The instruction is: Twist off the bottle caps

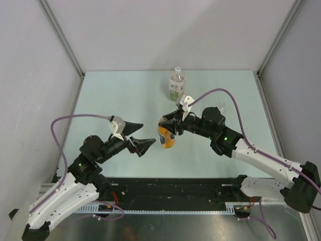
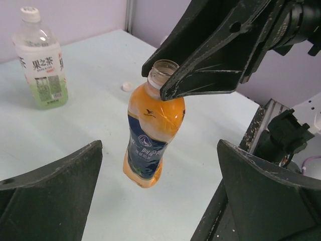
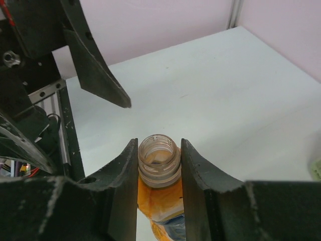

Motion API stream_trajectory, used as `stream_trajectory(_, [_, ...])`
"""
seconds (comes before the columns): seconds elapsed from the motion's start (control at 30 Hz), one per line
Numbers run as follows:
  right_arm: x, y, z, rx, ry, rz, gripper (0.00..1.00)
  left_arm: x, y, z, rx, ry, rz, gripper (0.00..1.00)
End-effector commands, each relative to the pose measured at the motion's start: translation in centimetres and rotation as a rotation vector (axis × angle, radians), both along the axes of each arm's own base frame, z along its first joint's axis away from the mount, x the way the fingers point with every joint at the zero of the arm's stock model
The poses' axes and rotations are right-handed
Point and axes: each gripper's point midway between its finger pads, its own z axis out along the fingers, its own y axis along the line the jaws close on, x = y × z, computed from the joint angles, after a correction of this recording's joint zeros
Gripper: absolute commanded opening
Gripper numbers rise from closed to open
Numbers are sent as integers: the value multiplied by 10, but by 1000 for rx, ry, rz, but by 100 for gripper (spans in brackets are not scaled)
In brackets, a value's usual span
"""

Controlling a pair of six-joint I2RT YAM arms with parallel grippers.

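Note:
An orange drink bottle (image 2: 153, 135) with a dark blue label hangs tilted, and its base is well clear of the table. Its threaded neck (image 3: 159, 156) is bare, with no cap on it. My right gripper (image 3: 158, 145) is shut on that neck, one finger on each side. My left gripper (image 1: 148, 132) stands wide open just left of the bottle, touching nothing. One whitish bottle cap (image 2: 127, 86) lies loose on the table behind the bottle. A green tea bottle (image 2: 42, 65) stands upright at the back with its white cap (image 2: 30, 13) on.
The pale table (image 1: 125, 95) is walled in on three sides. The tea bottle (image 1: 176, 83) stands near the back wall. A small clear thing (image 1: 221, 106) sits behind my right arm. A black rail (image 1: 175, 193) runs along the near edge.

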Motion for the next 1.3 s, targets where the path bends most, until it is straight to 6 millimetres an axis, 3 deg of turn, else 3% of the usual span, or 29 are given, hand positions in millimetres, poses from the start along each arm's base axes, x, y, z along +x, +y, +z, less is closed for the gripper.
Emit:
stream_trajectory(0.0, [4, -2, 39, 81, -128, -20, 0, 1, 11, 10, -15, -67, 47, 99])
stream_trajectory(0.33, [13, 6, 32, 110, -148, -32, 0, 1, 13, 5, -4, -76, 54, 99])
stream_trajectory(0.5, [25, 15, 28, 132, -159, -40, 0, -1, 14, 16, -17, -89, 51, 99])
stream_trajectory(0.77, [57, 25, 21, 211, -137, -60, 0, 0, 23, 26, 28, -114, 82, 99])
stream_trajectory(0.97, [89, 27, 15, 302, -138, -81, 5, 0, 30, 21, 35, -109, 111, 99])
stream_trajectory(1.27, [122, 35, -13, 365, -185, -112, 14, -3, 37, 23, 12, -115, 130, 99])
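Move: Hanging by its uncapped neck in the right hand, the orange bottle is bound for clear table roughly 15 cm ahead of that hand, 4 cm to its left and 24 cm below. The green-labelled bottle stands about 29 cm ahead and 6 cm right, the clear bottle some 13 cm ahead and 26 cm right. From the empty left hand, the clear spot is around 19 cm ahead, 3 cm right and 21 cm below. Carrying the orange bottle by the neck, the right hand first lifts slightly, then sweeps forward about 12 cm and a little left towards the clear table, sinking some 5 cm from its high point while its fingertips tip up 10–15 degrees. Its grip stays shut; the left hand, wide open, drifts about 3 cm left, touching nothing. ##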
